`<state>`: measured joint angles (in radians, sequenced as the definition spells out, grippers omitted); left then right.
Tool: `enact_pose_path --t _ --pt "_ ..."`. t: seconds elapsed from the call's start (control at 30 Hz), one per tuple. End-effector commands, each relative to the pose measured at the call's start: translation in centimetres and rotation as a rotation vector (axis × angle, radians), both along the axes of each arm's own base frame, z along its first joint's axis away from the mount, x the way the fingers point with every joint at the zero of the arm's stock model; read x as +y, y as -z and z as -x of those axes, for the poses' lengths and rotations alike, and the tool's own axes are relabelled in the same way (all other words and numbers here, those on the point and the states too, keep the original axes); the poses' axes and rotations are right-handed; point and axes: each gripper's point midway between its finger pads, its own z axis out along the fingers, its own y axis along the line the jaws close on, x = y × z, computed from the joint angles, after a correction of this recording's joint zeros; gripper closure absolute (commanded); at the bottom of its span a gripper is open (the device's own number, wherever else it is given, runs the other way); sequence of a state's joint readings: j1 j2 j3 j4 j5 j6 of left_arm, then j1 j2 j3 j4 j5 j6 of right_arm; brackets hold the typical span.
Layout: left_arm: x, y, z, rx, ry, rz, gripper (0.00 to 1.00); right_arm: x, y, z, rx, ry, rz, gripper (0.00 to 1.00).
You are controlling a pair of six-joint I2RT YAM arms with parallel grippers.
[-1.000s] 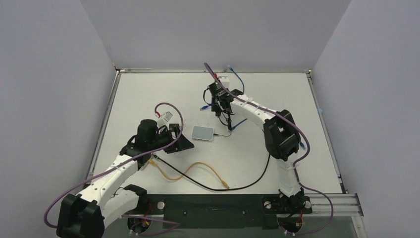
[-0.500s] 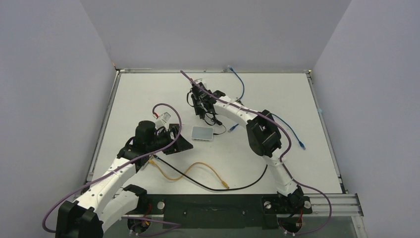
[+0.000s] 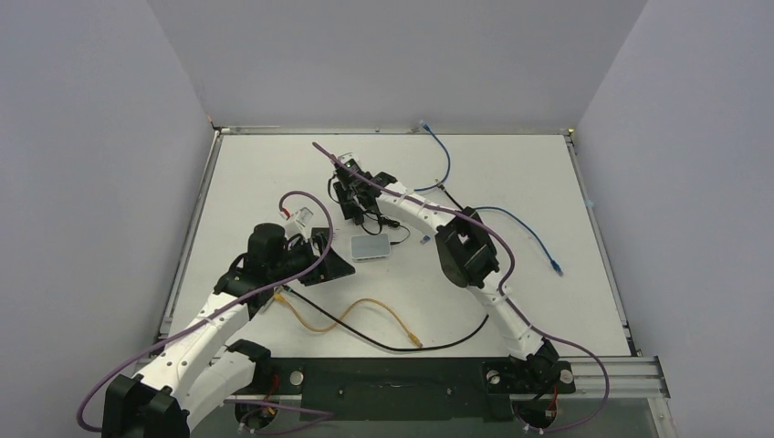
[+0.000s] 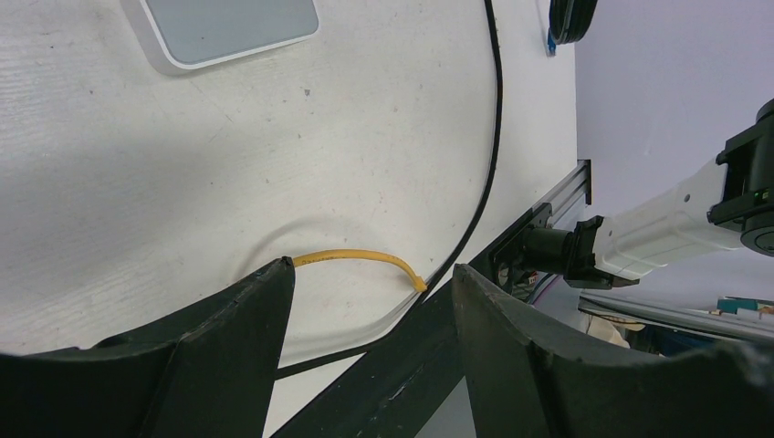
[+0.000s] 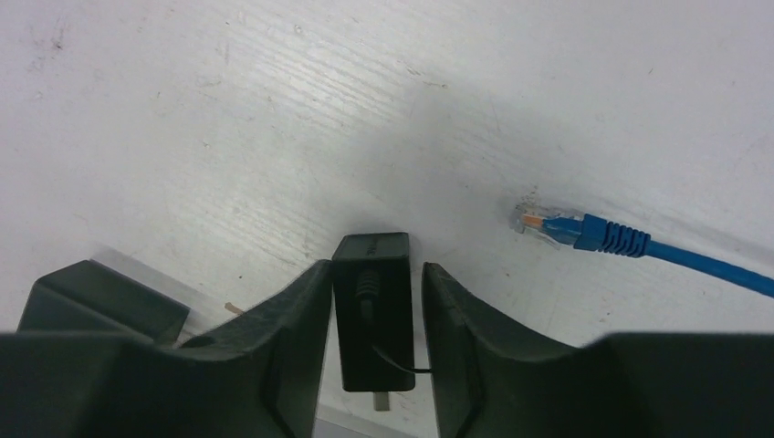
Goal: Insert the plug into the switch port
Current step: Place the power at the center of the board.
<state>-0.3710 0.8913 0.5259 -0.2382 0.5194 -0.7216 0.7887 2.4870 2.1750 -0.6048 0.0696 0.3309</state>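
The switch is a flat white box (image 3: 370,246) (image 4: 228,32) with a pale grey top, lying mid-table; its port is hidden. My right gripper (image 3: 354,208) (image 5: 374,266) hangs just behind the box's left end, opening around a black adapter block (image 5: 372,310) with a thin black lead. The left finger touches the block and a thin gap shows at the right finger. A blue cable's clear plug (image 5: 538,224) (image 3: 426,240) lies on the table right of the box. My left gripper (image 3: 327,254) (image 4: 374,274) stands open and empty, left of the box.
A yellow cable (image 3: 365,315) (image 4: 365,257) and a thick black cable (image 3: 429,345) (image 4: 488,164) curve across the near table. Blue cable (image 3: 525,228) runs over the right half, one end (image 3: 422,123) at the back wall. Walls close in left, right and back.
My right arm has swung left across the table with the black block, from behind the box's right end to behind its left end. The blue cable shifted. The left arm has not moved.
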Motion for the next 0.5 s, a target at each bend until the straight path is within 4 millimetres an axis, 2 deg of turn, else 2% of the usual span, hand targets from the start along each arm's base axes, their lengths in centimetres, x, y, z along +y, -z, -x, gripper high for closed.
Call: enact_pose_path --t 0.0,0.07,0.1,0.13,0.17,0.2,0.23,0.27,0.3,0.33,0.37,0.43,0.47 --pt "0.3 -0.7 -0.3 -0.026 -0.019 0.003 0.39 1.1 -2.3 -0.4 -0.045 -0.017 -0.026 0.53" --pt "0.3 -0.7 -0.3 -0.028 -0.024 0.002 0.39 1.0 -3.5 -0.4 -0.064 -0.016 -0.038 0.42" --pt "0.4 -0.8 -0.3 -0.030 -0.026 0.002 0.39 1.0 -4.7 -0.4 -0.081 -0.018 -0.051 0.39" --pt "0.3 -0.9 -0.4 -0.035 -0.027 0.005 0.39 0.9 -4.9 -0.4 -0.089 -0.014 -0.050 0.36" --pt "0.3 -1.0 -0.4 -0.038 -0.026 0.006 0.39 0.7 -6.1 -0.4 -0.108 -0.010 -0.061 0.35" --pt "0.3 -1.1 -0.3 -0.040 -0.027 0.007 0.39 0.7 -6.3 -0.3 -0.111 -0.009 -0.064 0.33" --pt "0.4 -1.2 -0.4 -0.044 -0.030 0.006 0.39 0.6 -7.6 -0.3 -0.128 -0.003 -0.079 0.32" --pt "0.4 -1.3 -0.4 -0.047 -0.031 0.006 0.39 0.4 -7.7 -0.1 -0.130 -0.001 -0.079 0.29" --pt "0.4 -1.4 -0.5 -0.050 -0.034 0.005 0.39 0.3 -9.0 -0.1 -0.147 0.004 -0.094 0.28" --pt "0.5 -1.5 -0.4 -0.053 -0.036 0.005 0.39 0.1 -8.9 0.1 -0.149 0.007 -0.095 0.27" --pt "0.5 -1.6 -0.5 -0.056 -0.036 0.004 0.39 -0.1 -10.3 0.2 -0.172 0.017 -0.111 0.26" --pt "0.5 -1.7 -0.5 -0.059 -0.039 0.003 0.39 -0.8 -10.6 1.0 -0.186 0.028 -0.106 0.25" --pt "0.6 -1.7 -0.5 -0.061 -0.041 0.002 0.39 -0.8 -12.0 1.1 -0.213 0.031 -0.127 0.25"
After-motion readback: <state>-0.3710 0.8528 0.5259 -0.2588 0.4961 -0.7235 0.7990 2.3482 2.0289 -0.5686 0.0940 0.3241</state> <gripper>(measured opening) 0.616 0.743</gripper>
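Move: The power adapter still sits between the right fingertips, its middle about 1 cm below the hand point. From that hand the second adapter lies some 8 cm left and 4 cm back, the white switch about 8 cm back and 3 cm right, and the blue plug roughly 6 cm ahead and 5 cm right, all slightly lower. From the left gripper, the held adapter is some 22 cm ahead, 2 cm right and 11 cm below. Hold the right gripper low where it is and spread its fingers wide to let go of the power adapter just beyond the switch. Then lift away from it about 3 cm, drifting back some 1.5 cm and a little to the right, with the wrist angle unchanged and the fingers left open. ##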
